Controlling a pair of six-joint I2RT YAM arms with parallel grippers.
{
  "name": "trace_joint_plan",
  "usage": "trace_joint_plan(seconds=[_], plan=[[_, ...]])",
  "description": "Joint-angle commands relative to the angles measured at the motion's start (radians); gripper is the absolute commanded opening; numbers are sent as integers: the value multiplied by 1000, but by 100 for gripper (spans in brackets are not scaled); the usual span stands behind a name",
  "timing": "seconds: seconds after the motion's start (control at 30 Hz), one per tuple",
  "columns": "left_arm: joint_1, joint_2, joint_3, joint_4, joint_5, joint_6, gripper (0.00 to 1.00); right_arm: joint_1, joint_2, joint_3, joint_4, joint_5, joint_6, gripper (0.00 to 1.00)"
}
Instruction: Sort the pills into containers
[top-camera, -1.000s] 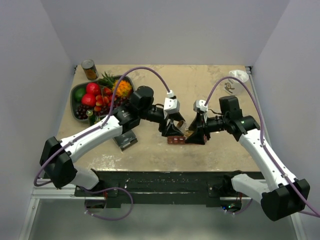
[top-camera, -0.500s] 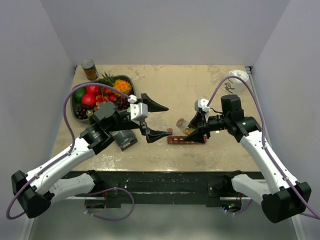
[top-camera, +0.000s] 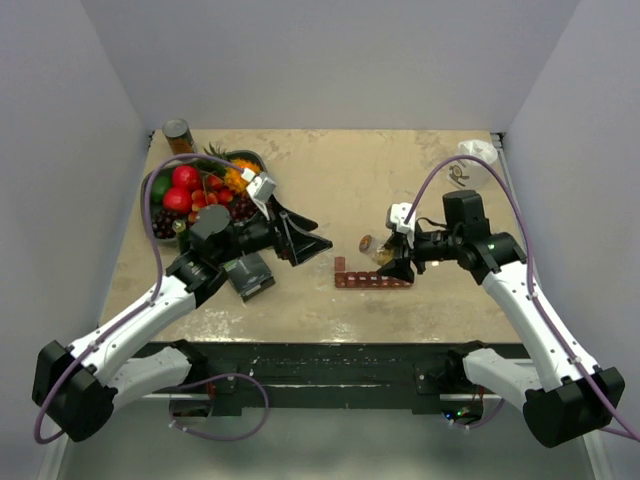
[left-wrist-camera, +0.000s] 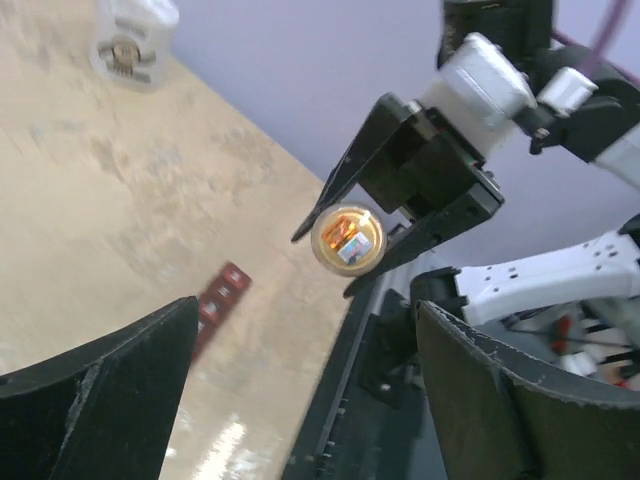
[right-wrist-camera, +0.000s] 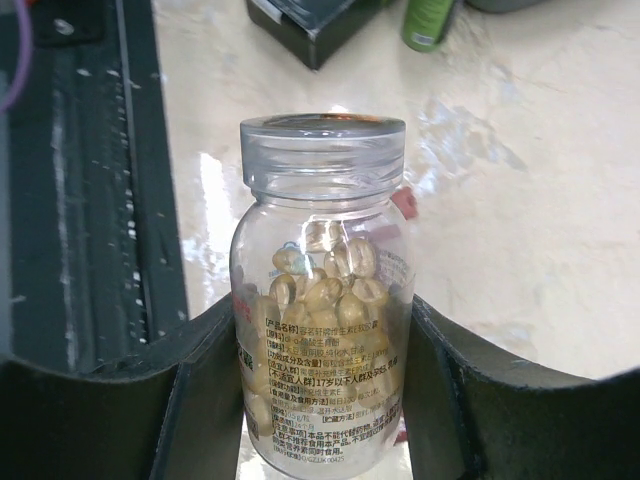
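Note:
My right gripper (top-camera: 390, 262) (right-wrist-camera: 320, 335) is shut on a clear bottle (top-camera: 372, 247) (right-wrist-camera: 322, 300) with a clear cap on its neck. It is partly filled with golden pills (right-wrist-camera: 327, 285). In the top view the bottle lies tilted, mouth towards the left, just above the dark red strip of containers (top-camera: 372, 279) (left-wrist-camera: 215, 300); one end lid stands up. The left wrist view shows the bottle (left-wrist-camera: 347, 240) mouth-on between the right fingers. My left gripper (top-camera: 318, 238) (left-wrist-camera: 307, 305) stands wide open and holds nothing, well left of the bottle.
A grey fruit bowl (top-camera: 152, 190) sits at the back left, with a tin can (top-camera: 179, 139) behind it. A black box (top-camera: 250, 276) (right-wrist-camera: 318, 28) lies left of the strip. A white object (top-camera: 478, 152) (left-wrist-camera: 128, 45) rests at the back right corner. The black front rail (right-wrist-camera: 90, 200) runs nearby.
My left gripper has let go at the bottle, opened wide and drawn back to the left. The right gripper still holds the bottle, now tipped lower over the strip.

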Motion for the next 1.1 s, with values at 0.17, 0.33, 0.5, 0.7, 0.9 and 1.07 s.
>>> trace_joint_plan(seconds=[0.17, 0.33, 0.5, 0.7, 0.9, 1.07], plan=[[7, 103, -47, 188, -14, -468, 95, 2, -14, 79, 2, 200, -125, 0], [4, 125, -59, 209, -11, -528, 95, 4, -9, 74, 10, 213, -138, 0], [-16, 165, -56, 218, -28, -548, 94, 7, 2, 77, 13, 217, -141, 0], [-51, 216, -41, 266, -25, -551, 93, 10, 3, 73, 16, 214, -141, 0], [-76, 257, -32, 310, -8, -557, 92, 10, 2, 66, 11, 210, -141, 0], [-82, 277, -23, 323, -8, -556, 92, 10, 0, 65, 10, 206, -141, 0]])
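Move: The right hand still grips the lidded pill jar lying on its side; from the open left hand the jar is roughly 13 cm to the right, 1 cm ahead and 5 cm lower. The red pill box on the table lies some 13 cm right of the left hand, 6 cm ahead, about 22 cm below. From the right hand, the left gripper is about 13 cm left, 1 cm back and 5 cm higher. Open left hand goes 5 cm right and down, tipping 30 degrees, towards the jar the right shifts forward-right. ##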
